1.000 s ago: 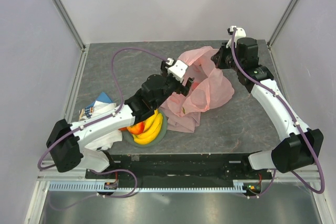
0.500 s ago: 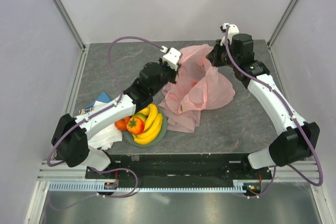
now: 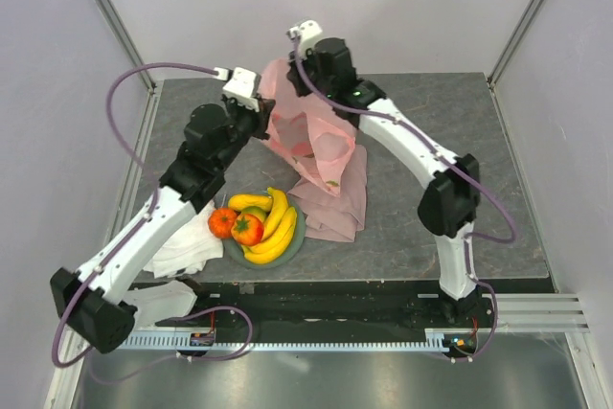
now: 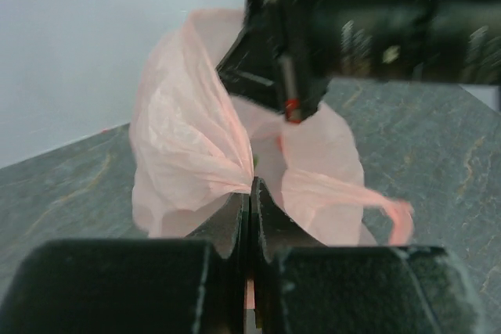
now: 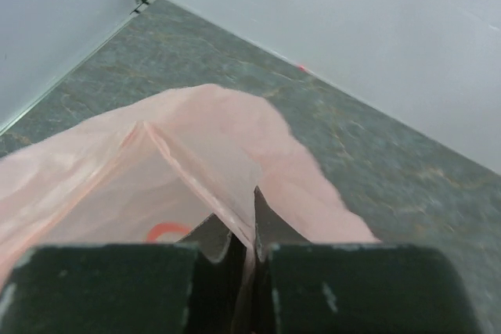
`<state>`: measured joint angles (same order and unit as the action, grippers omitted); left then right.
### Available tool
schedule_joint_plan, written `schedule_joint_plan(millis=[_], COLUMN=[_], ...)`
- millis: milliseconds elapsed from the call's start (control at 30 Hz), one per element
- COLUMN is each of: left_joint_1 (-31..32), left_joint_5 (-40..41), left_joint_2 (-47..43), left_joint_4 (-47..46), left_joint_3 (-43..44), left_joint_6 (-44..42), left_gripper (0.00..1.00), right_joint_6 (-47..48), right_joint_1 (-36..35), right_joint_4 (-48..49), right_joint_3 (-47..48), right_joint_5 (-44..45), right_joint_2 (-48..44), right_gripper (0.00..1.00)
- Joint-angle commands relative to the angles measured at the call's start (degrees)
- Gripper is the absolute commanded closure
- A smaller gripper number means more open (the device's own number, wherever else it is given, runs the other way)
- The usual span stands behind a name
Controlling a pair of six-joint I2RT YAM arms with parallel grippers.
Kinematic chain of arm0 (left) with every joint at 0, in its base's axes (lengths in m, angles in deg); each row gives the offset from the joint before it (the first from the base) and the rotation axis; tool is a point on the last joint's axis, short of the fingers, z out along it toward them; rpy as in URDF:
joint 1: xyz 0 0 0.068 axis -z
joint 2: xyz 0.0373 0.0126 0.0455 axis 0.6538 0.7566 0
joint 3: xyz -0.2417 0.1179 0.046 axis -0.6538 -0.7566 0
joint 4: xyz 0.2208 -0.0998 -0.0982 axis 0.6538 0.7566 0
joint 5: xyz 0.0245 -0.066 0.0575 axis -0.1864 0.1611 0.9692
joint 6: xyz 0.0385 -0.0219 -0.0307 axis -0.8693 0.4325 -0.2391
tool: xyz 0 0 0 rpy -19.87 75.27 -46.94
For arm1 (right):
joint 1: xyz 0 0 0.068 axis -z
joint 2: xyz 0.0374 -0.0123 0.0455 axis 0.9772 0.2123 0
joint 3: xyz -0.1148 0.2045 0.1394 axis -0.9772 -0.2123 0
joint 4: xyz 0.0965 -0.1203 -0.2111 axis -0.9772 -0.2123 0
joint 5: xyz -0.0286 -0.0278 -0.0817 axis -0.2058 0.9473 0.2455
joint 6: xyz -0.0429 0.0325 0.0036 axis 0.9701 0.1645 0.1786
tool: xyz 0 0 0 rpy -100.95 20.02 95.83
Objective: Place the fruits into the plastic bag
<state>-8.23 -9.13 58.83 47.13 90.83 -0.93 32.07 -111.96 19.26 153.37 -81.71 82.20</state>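
The plastic bag [image 3: 308, 136] hangs lifted above the table, pale pink and translucent, pinched between both grippers. My left gripper [image 3: 265, 124] is shut on a fold of the bag's left edge; in the left wrist view its jaws [image 4: 250, 187] meet on the film [image 4: 188, 154]. My right gripper [image 3: 290, 77] is shut on the bag's upper rim, with film [image 5: 203, 146] drawn between its jaws [image 5: 244, 210]. The fruits lie on a grey-green plate [image 3: 300, 229] near the front: bananas [image 3: 276, 227], a red fruit [image 3: 246, 229], a tangerine [image 3: 222, 222] and a yellow oblong fruit [image 3: 249, 202].
A dusty-pink cloth [image 3: 343, 203] lies flat on the table under the bag's lower end. White cloth [image 3: 182, 248] is bunched left of the plate under the left arm. The right arm [image 3: 421, 155] stretches across the table's middle. Walls enclose three sides.
The left gripper shut on the bag. Both arms then swung left and up, carrying the bag from the back right to above the table's middle, its lower end still above the pink cloth.
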Motion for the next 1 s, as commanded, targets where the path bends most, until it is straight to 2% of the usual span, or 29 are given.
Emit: schedule_joint_plan(millis=[0,33,167,233,267,367,500,600,667,733,833,967], left_joint_1=[-2.9,-3.4,-5.1,-7.2,-8.0,-10.5,-18.2,-20.6,-20.6,-20.7,-20.8,-20.9], left_joint_5=[2.7,2.8,1.5,-0.1,-0.9,-2.2,-10.5,-17.1,-17.4,-16.7,-16.0,-16.2], left_joint_2=[-7.2,-7.8,-9.4,-9.4,-9.4,-8.9,-4.4,-2.2,-2.2,-2.7,-4.0,-5.1], left_joint_4=[11.6,13.8,22.9,26.3,26.8,25.8,25.1,24.3,24.0,23.9,23.9,23.9], left_joint_3=[-0.6,-0.7,-1.7,-2.3,-3.5,-5.9,-4.4,-4.2,-4.8,-5.1,-5.9,-6.4], left_joint_6=[1.2,1.1,-0.5,-0.5,-2.1,-1.2,3.9,6.3,6.8,6.8,6.5,6.3], left_gripper=[0.98,0.98,0.98,0.98,0.98,0.98,0.98,0.98,0.99,0.98,0.98,0.98], right_joint_6=[4.8,4.6,1.2,0.2,-0.4,-0.6,-2.6,-5.1,-5.8,-7.1,-9.6,-13.2], right_joint_1=[-6.7,-7.4,-8.7,-8.8,-8.8,-8.8,-8.8,-8.3,-8.3,-8.3,-8.3,-8.2], right_joint_4=[3.6,4.1,6.5,7.5,8.0,8.1,8.6,8.4,8.4,8.1,8.5,7.3], right_joint_3=[10.0,10.8,9.6,7.1,4.5,-1.0,-8.7,-15.2,-21.0,-25.0,-35.9,-43.3], right_joint_5=[4.5,5.0,5.3,4.5,4.4,3.9,6.2,8.5,9.1,9.4,13.4,19.1], right_joint_2=[9.2,10.5,13.0,12.2,11.6,8.3,-0.5,-7.9,-13.7,-17.1,-24.0,-29.3], right_gripper=[0.91,0.89,0.59,0.5,0.42,0.29,0.21,0.16,0.07,0.02,0.02,0.02])
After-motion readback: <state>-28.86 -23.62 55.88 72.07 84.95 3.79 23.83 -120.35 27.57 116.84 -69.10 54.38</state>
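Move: Behind and below both hands, which already pinch the plastic bag's rim, lies the plate of fruits: from the right hand about 33 cm back, 9 cm left and 28 cm down; from the left hand some 20 cm back, level sideways and 31 cm down. The folded cloth lies roughly 14 cm right of the plate and 9 cm farther out. The white towel is about 17 cm left of the plate. The bag's loose near corner hangs some 20 cm back and 8 cm right of the right hand. Swinging left about 11 cm and sinking, the right hand opens wide and lets go of the bag's far rim. It then doubles back right some 15 cm and towards the base about 10 cm, first dipping, then rising 10 cm, to hover open over the bag's right side. The left hand keeps its pinch, drawing its edge left about 11 cm and, after a small rise, down some 13 cm, tipping fingers down about 30 degrees. ##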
